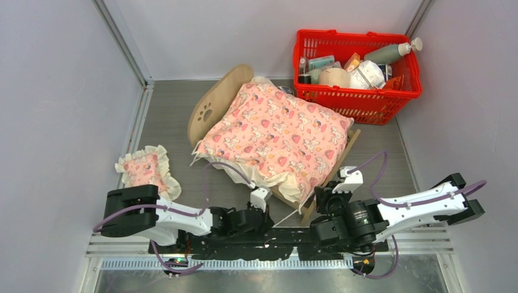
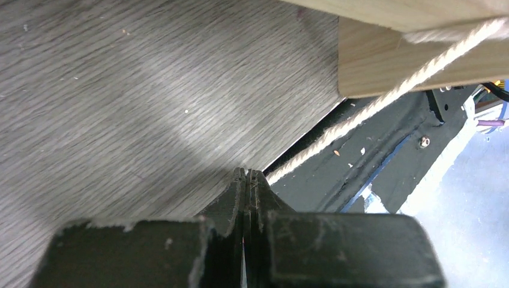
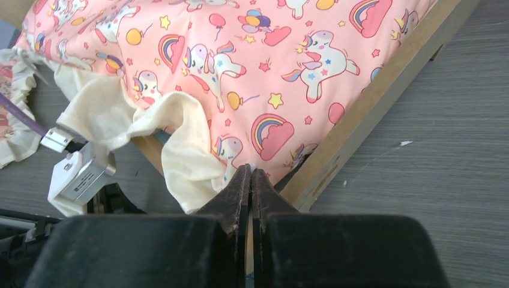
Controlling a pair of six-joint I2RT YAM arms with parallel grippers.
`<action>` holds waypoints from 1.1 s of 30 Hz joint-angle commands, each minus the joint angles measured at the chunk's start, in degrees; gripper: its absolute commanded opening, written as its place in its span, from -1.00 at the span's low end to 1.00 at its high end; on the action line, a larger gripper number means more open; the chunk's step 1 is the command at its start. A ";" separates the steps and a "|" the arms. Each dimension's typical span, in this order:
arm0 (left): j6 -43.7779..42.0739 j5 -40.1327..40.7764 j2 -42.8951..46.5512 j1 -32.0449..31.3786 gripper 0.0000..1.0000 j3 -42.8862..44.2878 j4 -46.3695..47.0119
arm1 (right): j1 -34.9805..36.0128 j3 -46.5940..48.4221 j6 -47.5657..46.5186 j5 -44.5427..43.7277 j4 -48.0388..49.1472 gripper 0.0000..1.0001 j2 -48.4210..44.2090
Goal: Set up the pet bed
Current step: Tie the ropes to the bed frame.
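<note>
The pet bed, a light plywood frame whose arched headboard has a paw cutout, stands mid-table. A pink unicorn blanket with a cream frill covers its top and hides the mattress. The small pink frilled pillow lies on the table left of the bed. My left gripper is shut on a pale rope, low over the table by the bed's wooden corner. My right gripper is shut, its tips at the blanket's hem by the bed's side rail. A bit of pale cord shows between them.
A red basket filled with bottles and packets stands at the back right, close to the bed's far corner. A pale rope runs from under the bed over the black base plate. White walls close in the left, back and right sides.
</note>
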State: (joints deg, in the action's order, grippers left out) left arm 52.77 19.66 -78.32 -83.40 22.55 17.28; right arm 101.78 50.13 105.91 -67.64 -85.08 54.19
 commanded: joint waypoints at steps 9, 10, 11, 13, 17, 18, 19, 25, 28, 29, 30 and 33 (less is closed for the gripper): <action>-0.08 2.98 -7.33 -7.06 -1.00 3.77 3.95 | -5.54 4.84 -14.22 -11.88 -4.24 -0.90 -5.95; -1.15 3.51 -8.10 -7.95 -1.00 4.73 3.61 | -5.51 4.59 -14.27 -11.76 -4.23 -0.90 -5.64; -2.00 3.42 -8.97 -8.53 -1.00 5.66 3.53 | -5.53 4.39 -14.36 -11.47 -4.22 -0.90 -5.48; -3.12 2.96 -10.75 -9.30 -1.00 7.30 3.38 | -5.54 3.59 -14.00 -10.99 -4.22 -0.90 -5.43; -4.28 2.48 -13.12 -10.11 -1.00 9.46 3.06 | -6.25 2.16 -12.82 -12.04 -4.23 -0.90 -7.49; -4.57 2.54 -13.39 -10.26 -1.00 9.70 3.07 | -6.70 2.25 -12.78 -12.68 -4.23 -0.90 -7.90; -4.87 2.71 -13.68 -10.42 -1.00 9.96 2.89 | -6.82 2.47 -12.99 -13.81 -4.29 -0.90 -8.59; -6.64 2.14 -16.58 -11.68 -1.00 13.87 -0.40 | -7.65 6.56 -17.53 -17.20 -4.30 -0.90 -9.36; -6.76 2.13 -18.82 -12.40 -1.00 16.94 -4.19 | -7.92 6.56 -18.01 -17.32 -4.25 -0.90 -9.72; -6.61 1.95 -19.50 -12.41 -1.00 17.95 -5.33 | -8.00 5.99 -17.93 -17.16 -4.28 -0.90 -9.90; -6.47 1.84 -19.92 -12.41 -1.00 18.16 -5.89 | -8.04 5.62 -17.58 -16.89 -4.28 -0.90 -10.03; -5.40 2.11 -19.72 -12.35 -1.00 17.77 -6.05 | -8.20 4.54 -17.11 -16.30 -4.29 -0.90 -11.05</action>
State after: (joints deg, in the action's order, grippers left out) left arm 47.53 22.31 -97.17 -95.13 40.51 16.82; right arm 94.74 52.60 89.54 -68.03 -87.48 45.63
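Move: Both hands already hold rope ends that meet at the bed frame's near corner, about 9 cm right of the left hand, 5 cm ahead and 4 cm higher. From the right hand the corner is some 8 cm back, 4 cm left and 12 cm below. The pink cover's middle is roughly 28 cm ahead of the left hand, 1 cm right and 6 cm up; the side rail's middle is about 6 cm ahead of the right hand, 7 cm right and 12 cm below. Left hand hauls its held rope about 10 cm right and back while right pulls its end 5 cm rightward. ##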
